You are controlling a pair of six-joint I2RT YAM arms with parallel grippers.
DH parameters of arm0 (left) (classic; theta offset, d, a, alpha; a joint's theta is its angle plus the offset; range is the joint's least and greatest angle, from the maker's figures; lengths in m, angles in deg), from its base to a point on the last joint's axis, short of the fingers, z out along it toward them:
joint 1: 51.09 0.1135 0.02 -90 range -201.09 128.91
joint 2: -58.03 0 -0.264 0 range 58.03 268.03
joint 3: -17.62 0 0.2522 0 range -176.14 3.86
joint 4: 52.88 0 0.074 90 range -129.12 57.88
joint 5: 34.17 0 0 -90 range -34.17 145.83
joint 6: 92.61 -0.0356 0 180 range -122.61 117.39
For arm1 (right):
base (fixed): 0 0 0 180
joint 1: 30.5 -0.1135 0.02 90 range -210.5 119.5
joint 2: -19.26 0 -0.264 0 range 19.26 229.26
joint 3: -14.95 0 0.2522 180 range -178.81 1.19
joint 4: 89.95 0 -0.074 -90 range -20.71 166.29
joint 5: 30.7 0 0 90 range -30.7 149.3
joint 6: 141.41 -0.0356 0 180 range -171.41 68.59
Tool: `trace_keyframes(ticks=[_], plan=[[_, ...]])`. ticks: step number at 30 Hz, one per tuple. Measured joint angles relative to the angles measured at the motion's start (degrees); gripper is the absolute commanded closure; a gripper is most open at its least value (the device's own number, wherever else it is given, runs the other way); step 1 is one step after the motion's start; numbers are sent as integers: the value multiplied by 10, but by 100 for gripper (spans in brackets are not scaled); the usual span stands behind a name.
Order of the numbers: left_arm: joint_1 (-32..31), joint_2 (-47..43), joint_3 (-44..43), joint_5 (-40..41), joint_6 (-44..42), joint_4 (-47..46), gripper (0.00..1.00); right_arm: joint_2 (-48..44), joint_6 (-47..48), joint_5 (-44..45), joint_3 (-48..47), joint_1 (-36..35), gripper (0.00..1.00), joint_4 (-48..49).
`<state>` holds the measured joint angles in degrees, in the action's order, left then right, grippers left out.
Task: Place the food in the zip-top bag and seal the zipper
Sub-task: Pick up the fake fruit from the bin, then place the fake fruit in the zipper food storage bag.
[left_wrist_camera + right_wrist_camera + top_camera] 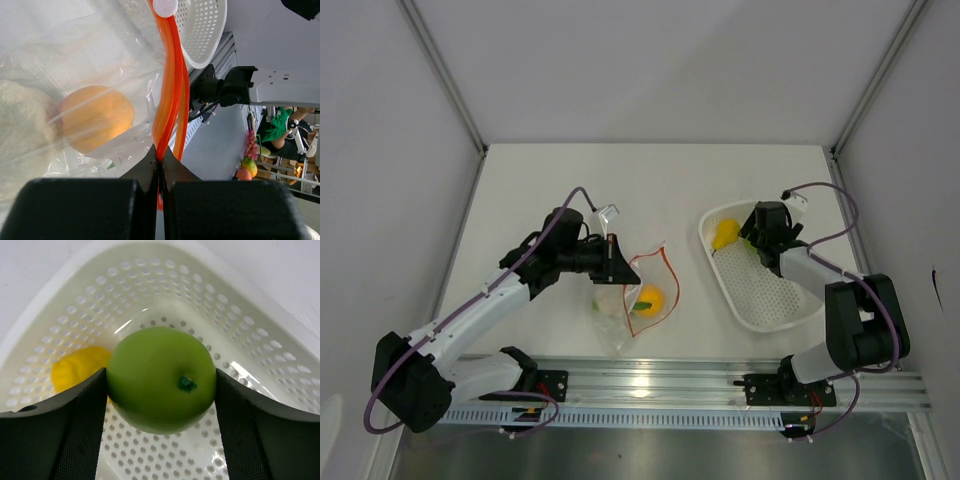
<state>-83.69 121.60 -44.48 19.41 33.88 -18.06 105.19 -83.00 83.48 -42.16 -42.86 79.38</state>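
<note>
The zip-top bag [638, 310] lies in the middle of the table with its mouth held up. Inside it are an orange round fruit [650, 298] [97, 117] and a whitish piece [20, 135]. My left gripper [612, 250] [160, 159] is shut on the zipper [170, 90], the red-orange strip along the bag's mouth. In the white basket [775, 300], my right gripper [758, 240] [160, 385] is shut on a green apple [160, 377], one finger against each side. A yellow pear [725, 233] [75, 372] lies just left of the apple.
The white perforated basket [150, 290] sits at the table's right side, close to the right wall. An aluminium rail [720, 385] carrying both arm bases runs along the near edge. The zipper's white slider [165, 7] sits at the strip's far end.
</note>
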Motion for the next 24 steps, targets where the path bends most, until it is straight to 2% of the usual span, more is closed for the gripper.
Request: trace_keyframes(ticks=[12,20,24], plan=[[0,-11,0,5,0,1,99,-186,-3,8,4,-102,91,-95],[0,-6,-7,13,0,3,99,-333,-10,-43,1,-250,87,-173],[0,-6,-7,16,0,4,99,-374,-14,-67,-7,-346,84,-192]])
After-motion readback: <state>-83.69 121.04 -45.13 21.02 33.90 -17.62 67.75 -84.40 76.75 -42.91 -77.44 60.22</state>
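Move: The green apple is already between the right fingers. The bag's open mouth lies about 26 cm to the right hand's left, 18 cm back and some 8 cm higher; the orange in the bag is roughly 28 cm left, 20 cm back and 3 cm lower. The yellow pear sits about 8 cm left, 1 cm back and 3 cm below. From the left hand, the bag mouth is about 4 cm right, 1 cm back and 4 cm below. Keep the right grip on the green apple and lift it up out of the bin first, then swing it ever faster left and back towards the bag's open mouth while still rising: about 18 cm left, 16 cm up and 15 cm back in all. Turn the wrist some 40 degrees counter-clockwise on the way, and let the left gripper keep pinching the bag's rim. ##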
